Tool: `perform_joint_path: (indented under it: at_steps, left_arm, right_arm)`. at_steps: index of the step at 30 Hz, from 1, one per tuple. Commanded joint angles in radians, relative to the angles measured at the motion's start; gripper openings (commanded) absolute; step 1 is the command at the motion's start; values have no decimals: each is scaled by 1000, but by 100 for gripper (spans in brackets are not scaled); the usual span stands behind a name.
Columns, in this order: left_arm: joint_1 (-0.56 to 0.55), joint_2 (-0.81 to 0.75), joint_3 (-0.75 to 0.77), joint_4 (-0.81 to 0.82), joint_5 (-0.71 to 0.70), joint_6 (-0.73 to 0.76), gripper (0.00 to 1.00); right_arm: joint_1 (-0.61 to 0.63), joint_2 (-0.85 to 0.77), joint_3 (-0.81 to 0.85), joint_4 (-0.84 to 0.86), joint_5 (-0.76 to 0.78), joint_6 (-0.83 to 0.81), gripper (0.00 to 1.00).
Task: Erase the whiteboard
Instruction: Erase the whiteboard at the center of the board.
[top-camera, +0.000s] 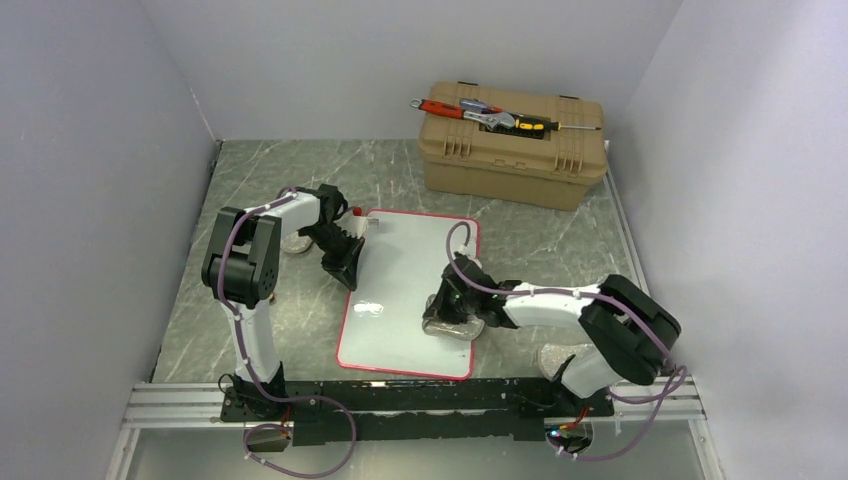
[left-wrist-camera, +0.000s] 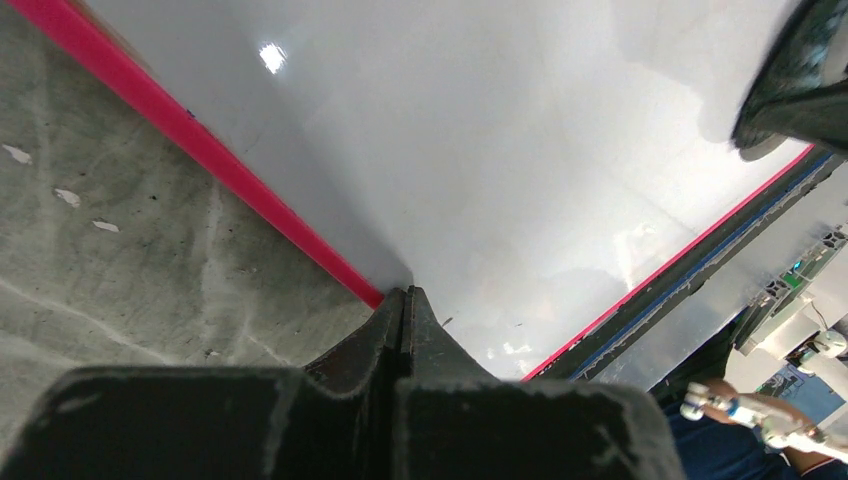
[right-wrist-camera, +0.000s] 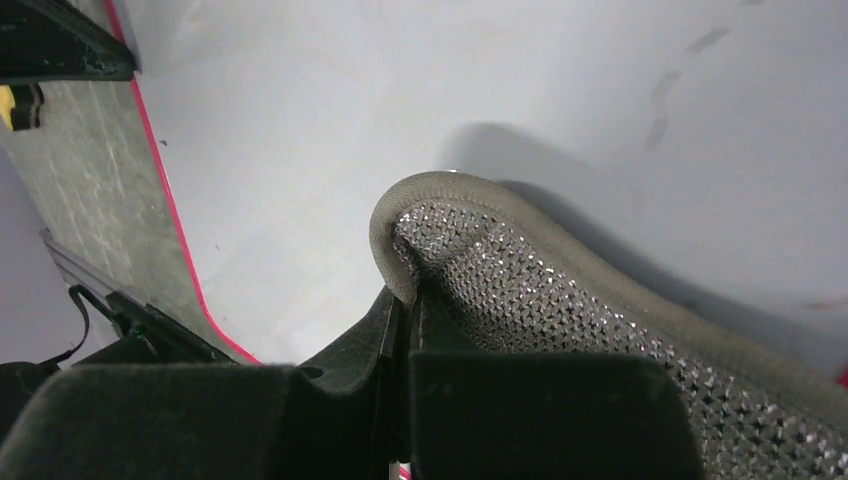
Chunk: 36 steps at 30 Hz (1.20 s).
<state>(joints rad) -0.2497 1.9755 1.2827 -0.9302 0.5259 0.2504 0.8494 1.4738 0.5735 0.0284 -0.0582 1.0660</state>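
Observation:
The whiteboard (top-camera: 400, 265) lies flat mid-table, glossy white with a thin red rim. My left gripper (top-camera: 350, 278) is shut with nothing in it, its tips resting at the board's left rim; in the left wrist view the left gripper (left-wrist-camera: 407, 296) meets the whiteboard (left-wrist-camera: 480, 150) just inside the red rim. My right gripper (top-camera: 447, 306) is shut on a grey wiping cloth (top-camera: 452, 327) lying on the board's lower right part. The right wrist view shows the right gripper (right-wrist-camera: 408, 300) pinching the cloth's (right-wrist-camera: 520, 275) folded edge. Faint grey marks (right-wrist-camera: 690, 45) remain on the whiteboard (right-wrist-camera: 300, 120).
A tan toolbox (top-camera: 513, 145) stands at the back right with pliers, a wrench and a screwdriver (top-camera: 490, 115) on its lid. Grey round pads lie by the left arm (top-camera: 295, 243) and the right arm (top-camera: 560, 358). Walls close in on three sides; a rail (top-camera: 400, 395) runs along the near edge.

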Motion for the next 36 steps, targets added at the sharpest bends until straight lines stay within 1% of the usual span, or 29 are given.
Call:
perform_joint_path:
  at_steps: [1, 2, 4, 6, 8, 9, 11, 12, 14, 15, 17, 20, 22, 23, 24, 26, 27, 29, 30, 32, 35, 36]
  left_arm:
    - [7, 8, -24, 54, -101, 62, 4]
    - [9, 5, -29, 56, -101, 65, 4]
    - [13, 5, -35, 57, -103, 67, 4]
    - [16, 8, -34, 53, -104, 68, 4]
    - [21, 4, -39, 58, -105, 67, 4]
    - [25, 0, -39, 58, -103, 68, 4]
    - [28, -2, -41, 55, -101, 71, 4]
    - [29, -3, -45, 56, -102, 74, 4]
    - [32, -4, -48, 60, -101, 77, 4]
    - [33, -2, -48, 60, -102, 79, 4]
    - [35, -1, -47, 57, -101, 79, 4]
    - [36, -6, -48, 60, -99, 81, 4]
    - [38, -8, -48, 58, -100, 80, 4]
    - [38, -8, -47, 55, -97, 80, 4]
    - [38, -9, -44, 52, -96, 79, 4]
    - [38, -16, -44, 54, -95, 78, 4]
    - [38, -16, -43, 52, -94, 76, 4]
    - [38, -18, -41, 49, -94, 76, 4]
    - [39, -19, -42, 48, -95, 75, 4]
    - [41, -26, -45, 44, -98, 75, 4]
    - [48, -40, -47, 40, -98, 81, 4]
    - [51, -44, -46, 38, -97, 83, 4]
  right_arm:
    - [91, 194, 76, -56, 26, -26, 0]
    - [134, 266, 164, -41, 8, -36, 0]
    - [210, 425, 365, -64, -32, -80, 0]
    - [257, 555, 532, -83, -67, -117, 0]
    - [269, 625, 616, -113, -87, -126, 0]
    - [260, 620, 615, -125, -78, -116, 0]
    - [225, 544, 514, -94, -65, -91, 0]
    - [204, 484, 429, -76, -54, -75, 0]
    - [147, 342, 258, -74, -15, -43, 0]
    - [118, 268, 141, -83, 1, -28, 0]
    - [76, 104, 1, -126, 40, -2, 0]
    - [63, -111, -127, -231, 113, 43, 0]
    - [69, -198, -185, -240, 117, 89, 0]
    - [92, -204, -206, -220, 112, 111, 0]
    - [117, -183, -212, -192, 111, 133, 0]
    - [157, -77, -174, -103, 82, 141, 0]
    - [175, 4, -128, -69, 67, 125, 0]
    - [204, 169, 26, -47, 24, 66, 0]
    - [212, 239, 105, -44, 5, 33, 0]
    - [218, 330, 244, -53, -24, -21, 0]
    - [197, 385, 404, -114, -33, -90, 0]
    - [176, 395, 428, -138, -39, -107, 0]
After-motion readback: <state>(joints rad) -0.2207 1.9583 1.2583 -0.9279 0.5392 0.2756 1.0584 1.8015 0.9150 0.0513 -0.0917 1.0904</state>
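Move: The right hand, already gripping the eraser pad on the board, has the whiteboard's center about 6 cm ahead and 5 cm to its left, 1 cm lower. The board's left edge is some 19 cm to its left, level with it. The left gripper stands roughly 18 cm left and 7 cm farther out, the board's near edge 13 cm back, straight behind. From the left hand, the board's center lies about 13 cm right and 1 cm back, 1 cm lower. Rubbing the pinched eraser over the whiteboard, the right hand sweeps some 19 cm left to the board's left edge, swings back right just past its start while drawing nearly 5 cm towards the base, then heads left again about 14 cm and slightly forward. Its wrist yaws some 20 degrees counter-clockwise and back with the stroke. The left fingers, shut, stay on the board's left edge, shifting under 1 cm left. ##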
